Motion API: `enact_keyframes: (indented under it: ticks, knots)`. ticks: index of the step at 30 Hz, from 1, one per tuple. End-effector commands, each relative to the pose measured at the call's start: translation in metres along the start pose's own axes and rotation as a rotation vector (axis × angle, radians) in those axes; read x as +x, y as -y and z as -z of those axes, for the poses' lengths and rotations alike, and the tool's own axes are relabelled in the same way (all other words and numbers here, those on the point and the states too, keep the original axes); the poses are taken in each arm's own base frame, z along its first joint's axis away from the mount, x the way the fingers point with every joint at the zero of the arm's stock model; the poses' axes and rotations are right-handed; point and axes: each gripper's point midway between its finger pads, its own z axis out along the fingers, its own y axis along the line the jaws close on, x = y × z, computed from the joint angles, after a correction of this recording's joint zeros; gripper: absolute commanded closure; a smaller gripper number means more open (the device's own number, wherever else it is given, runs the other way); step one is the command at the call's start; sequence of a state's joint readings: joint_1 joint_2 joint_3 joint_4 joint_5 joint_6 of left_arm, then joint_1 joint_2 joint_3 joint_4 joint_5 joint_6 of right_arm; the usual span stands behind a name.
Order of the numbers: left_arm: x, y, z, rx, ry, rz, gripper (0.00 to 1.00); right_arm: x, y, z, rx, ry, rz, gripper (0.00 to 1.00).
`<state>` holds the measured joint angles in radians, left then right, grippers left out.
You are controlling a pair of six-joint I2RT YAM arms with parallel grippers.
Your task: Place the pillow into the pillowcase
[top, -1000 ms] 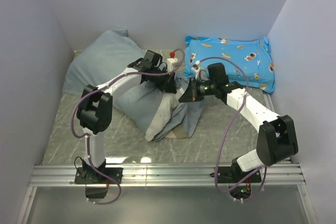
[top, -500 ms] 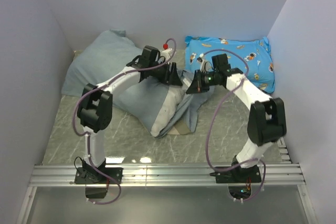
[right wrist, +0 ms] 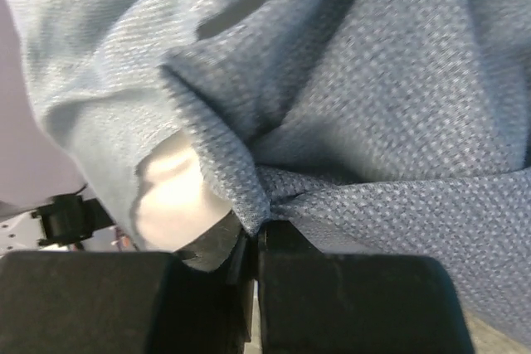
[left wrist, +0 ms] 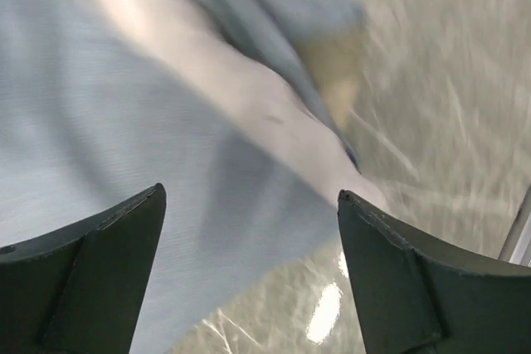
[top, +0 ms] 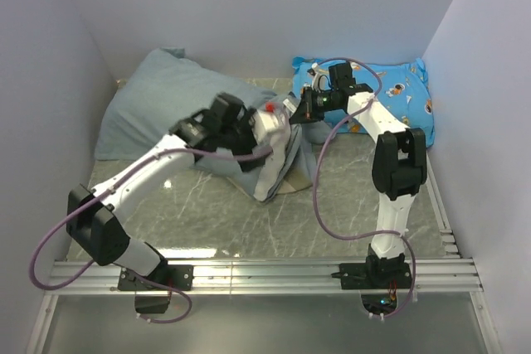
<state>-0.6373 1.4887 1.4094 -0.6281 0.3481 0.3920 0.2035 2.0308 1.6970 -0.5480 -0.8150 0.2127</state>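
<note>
The grey-blue pillowcase (top: 158, 97) lies bulging at the back left, with the white pillow (top: 274, 163) sticking out of its open end at mid-table. My left gripper (top: 253, 134) hovers over that end, open and holding nothing. In the left wrist view its fingers (left wrist: 91, 271) stand wide apart above the pale pillow (left wrist: 249, 97), with the left gripper (left wrist: 250, 194) clear of the fabric. My right gripper (top: 303, 109) is shut on a bunched fold of the pillowcase (right wrist: 373, 105), pinched at the right gripper (right wrist: 261, 223) fingertips.
A bright blue cartoon-print cushion (top: 390, 93) lies at the back right, just behind the right arm. Walls close in on the left, back and right. The marble table (top: 348, 196) runs to a metal rail (top: 265, 273) at the near edge. A tan flap (left wrist: 340, 64) lies beside the pillow.
My left gripper opened, let go of the fabric and its arm swung back toward the near left. The right gripper drew the pillowcase edge toward the back right.
</note>
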Motion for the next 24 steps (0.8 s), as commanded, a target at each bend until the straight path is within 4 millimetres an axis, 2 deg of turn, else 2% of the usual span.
enact_keyframes:
  ticks: [1, 2, 3, 5, 6, 8, 9, 11, 12, 14, 15, 16, 17, 18, 19, 20, 21, 22, 24]
  knots:
    - [0.047, 0.021, -0.022, 0.020, -0.154, -0.246, 0.10, 0.003, -0.043, 0.023, -0.076, 0.014, 0.029, 0.94]
    - [0.048, 0.018, -0.031, 0.004, -0.153, -0.272, 0.10, 0.015, -0.038, 0.022, -0.064, -0.013, 0.001, 0.91]
    - [0.048, 0.022, -0.038, 0.011, -0.151, -0.303, 0.10, 0.021, -0.035, 0.023, -0.046, -0.021, -0.008, 0.77]
    - [0.058, 0.021, -0.051, 0.001, -0.186, -0.388, 0.10, 0.037, -0.024, 0.023, 0.007, -0.052, -0.033, 0.67]
    - [0.051, 0.019, -0.059, -0.024, -0.159, -0.429, 0.09, 0.043, -0.018, 0.023, 0.029, -0.061, -0.046, 0.55]
    - [0.061, 0.017, -0.074, -0.024, -0.197, -0.489, 0.09, 0.061, -0.001, 0.022, 0.093, -0.105, -0.092, 0.52]
    - [0.061, 0.009, -0.078, -0.067, -0.212, -0.508, 0.09, 0.067, 0.002, 0.023, 0.110, -0.118, -0.104, 0.51]
    - [0.075, 0.004, -0.094, -0.072, -0.268, -0.514, 0.11, 0.080, 0.011, 0.028, 0.145, -0.142, -0.135, 0.50]
    - [0.074, -0.005, -0.098, -0.113, -0.277, -0.510, 0.17, 0.084, 0.015, 0.030, 0.163, -0.145, -0.145, 0.50]
    - [0.085, -0.008, -0.111, -0.122, -0.306, -0.467, 0.24, 0.091, 0.023, 0.039, 0.211, -0.144, -0.156, 0.50]
    - [0.087, -0.010, -0.114, -0.120, -0.316, -0.440, 0.38, 0.093, 0.025, 0.041, 0.227, -0.144, -0.154, 0.50]
    - [0.078, -0.011, -0.117, -0.117, -0.303, -0.381, 0.50, 0.094, 0.028, 0.044, 0.247, -0.143, -0.156, 0.50]
    - [0.085, -0.010, -0.125, -0.095, -0.324, -0.337, 0.61, 0.100, 0.030, 0.046, 0.260, -0.153, -0.161, 0.50]
    - [0.067, -0.018, -0.125, -0.094, -0.288, -0.295, 0.76, 0.099, 0.028, 0.049, 0.259, -0.143, -0.157, 0.50]
    - [0.072, -0.008, -0.129, -0.020, -0.291, -0.219, 0.85, 0.101, 0.028, 0.050, 0.266, -0.141, -0.163, 0.50]
    - [0.065, -0.007, -0.129, 0.000, -0.270, -0.180, 0.94, 0.100, 0.026, 0.049, 0.256, -0.134, -0.162, 0.51]
    - [0.050, -0.014, -0.125, 0.015, -0.231, -0.148, 1.00, 0.098, 0.019, 0.048, 0.227, -0.127, -0.188, 0.52]
    - [0.046, -0.005, -0.125, 0.090, -0.202, -0.108, 1.00, 0.096, 0.019, 0.046, 0.224, -0.115, -0.204, 0.52]
    - [0.040, -0.008, -0.119, 0.116, -0.182, -0.067, 1.00, 0.085, 0.018, 0.042, 0.217, -0.069, -0.210, 0.52]
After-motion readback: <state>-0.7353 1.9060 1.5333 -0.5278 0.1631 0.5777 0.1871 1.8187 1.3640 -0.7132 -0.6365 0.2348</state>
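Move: The exposed white pillow that my open left hand goes for lies some 13 cm below it, about 4 cm to the right and 1 cm ahead; the pillowcase's loose flap is about 13 cm right, 3 cm back and 19 cm down. My right hand still pinches the case's rim; that flap lies roughly 16 cm back, 3 cm right and 13 cm below it, the exposed pillow about 12 cm back, 6 cm left and 8 cm down. I sink my left hand some 14 cm, drawing back a little and then coming forward and right, tipping the fingers about 25 degrees steeper, and pinch the exposed white pillow, then lift it slightly. Meanwhile my right hand opens halfway, lets go of the case rim and comes back about 9 cm, down and rightward towards the loose flap. ##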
